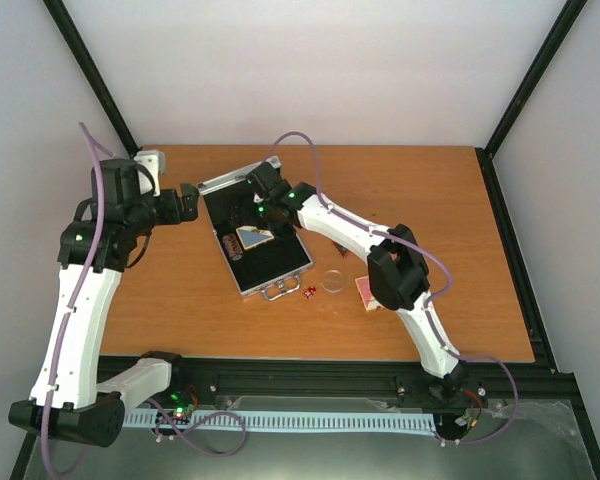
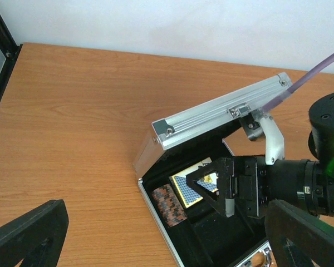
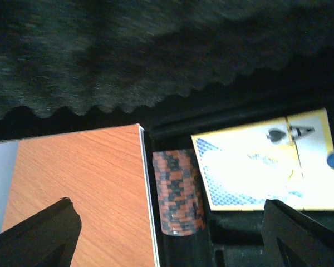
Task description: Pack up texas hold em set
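Note:
The silver case (image 1: pixel 270 275) lies open mid-table, its lid (image 2: pixel 222 114) tilted up. In its black tray lie a blue-yellow card pack (image 1: pixel 252 238) and a dark chip stack (image 1: pixel 235 248). My right gripper (image 1: pixel 265 205) hovers open inside the case. In its wrist view the chip stack (image 3: pixel 178 192) lies between its fingers (image 3: pixel 39 233), with the card pack (image 3: pixel 267 167) to the right. My left gripper (image 1: pixel 185 203) is open beside the lid's left end, holding nothing. Red dice (image 1: pixel 310 291), a clear disc (image 1: pixel 333 281) and a red card pack (image 1: pixel 365 292) rest on the table by the case's handle.
The lid's dark egg-crate foam (image 3: pixel 156 55) hangs close over the right gripper. The right arm's elbow (image 1: pixel 395 265) partly covers the red card pack. Black frame posts (image 1: pixel 515 90) stand at the table's back corners. Bare wooden table (image 1: pixel 460 220) stretches to the right.

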You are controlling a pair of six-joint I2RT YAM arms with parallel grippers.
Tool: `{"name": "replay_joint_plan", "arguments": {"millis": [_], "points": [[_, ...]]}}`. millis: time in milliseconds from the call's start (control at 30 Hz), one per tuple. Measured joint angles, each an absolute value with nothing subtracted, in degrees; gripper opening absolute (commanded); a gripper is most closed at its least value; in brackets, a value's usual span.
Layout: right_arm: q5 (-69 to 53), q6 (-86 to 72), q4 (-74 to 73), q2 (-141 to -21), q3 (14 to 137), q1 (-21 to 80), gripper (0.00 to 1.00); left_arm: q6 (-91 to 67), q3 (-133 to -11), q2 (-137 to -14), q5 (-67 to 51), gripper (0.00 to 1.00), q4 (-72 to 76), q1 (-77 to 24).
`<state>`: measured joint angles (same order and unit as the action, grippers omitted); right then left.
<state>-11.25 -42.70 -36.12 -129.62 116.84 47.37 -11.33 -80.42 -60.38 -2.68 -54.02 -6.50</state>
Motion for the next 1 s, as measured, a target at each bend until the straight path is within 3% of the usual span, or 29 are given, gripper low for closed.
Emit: {"name": "replay_joint_plan", "arguments": {"millis": [333, 1000], "points": [[-10.9, -30.8, -26.5, -133.7, 117.0, 47.3, 0.91, -11.1, -79.9, -62.0, -2.1, 1.00, -54.0, -6.5], [-8.2, -32.8, -10.2, -135.3, 105.9, 47.3, 0.91, -10.6, -79.4, -63.8, -2.0, 1.00, -54.0, -6.5]]}}
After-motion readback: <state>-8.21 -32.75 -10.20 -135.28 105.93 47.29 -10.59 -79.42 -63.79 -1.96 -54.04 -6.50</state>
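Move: The deck of cards lies in the open case below the right gripper, about 3 cm ahead, level with it sideways and some 8 cm down. The poker chips sit about 6 cm to the left of the deck and 2 cm nearer; the raised lid stands roughly 7 cm beyond the deck, and the red dice lie out on the table, 13 cm to its right and 13 cm back. From the left gripper the deck is some 12 cm ahead, 11 cm right and 28 cm below. Bring the empty right gripper down about 6 cm into the case, carrying it forward and a little left towards the hinge side between chips and deck, with the fingertips swinging some 15 degrees forward. Keep the fingers wide open and hold low beside the deck, close to its top. Meanwhile let the open left gripper sink slightly. ##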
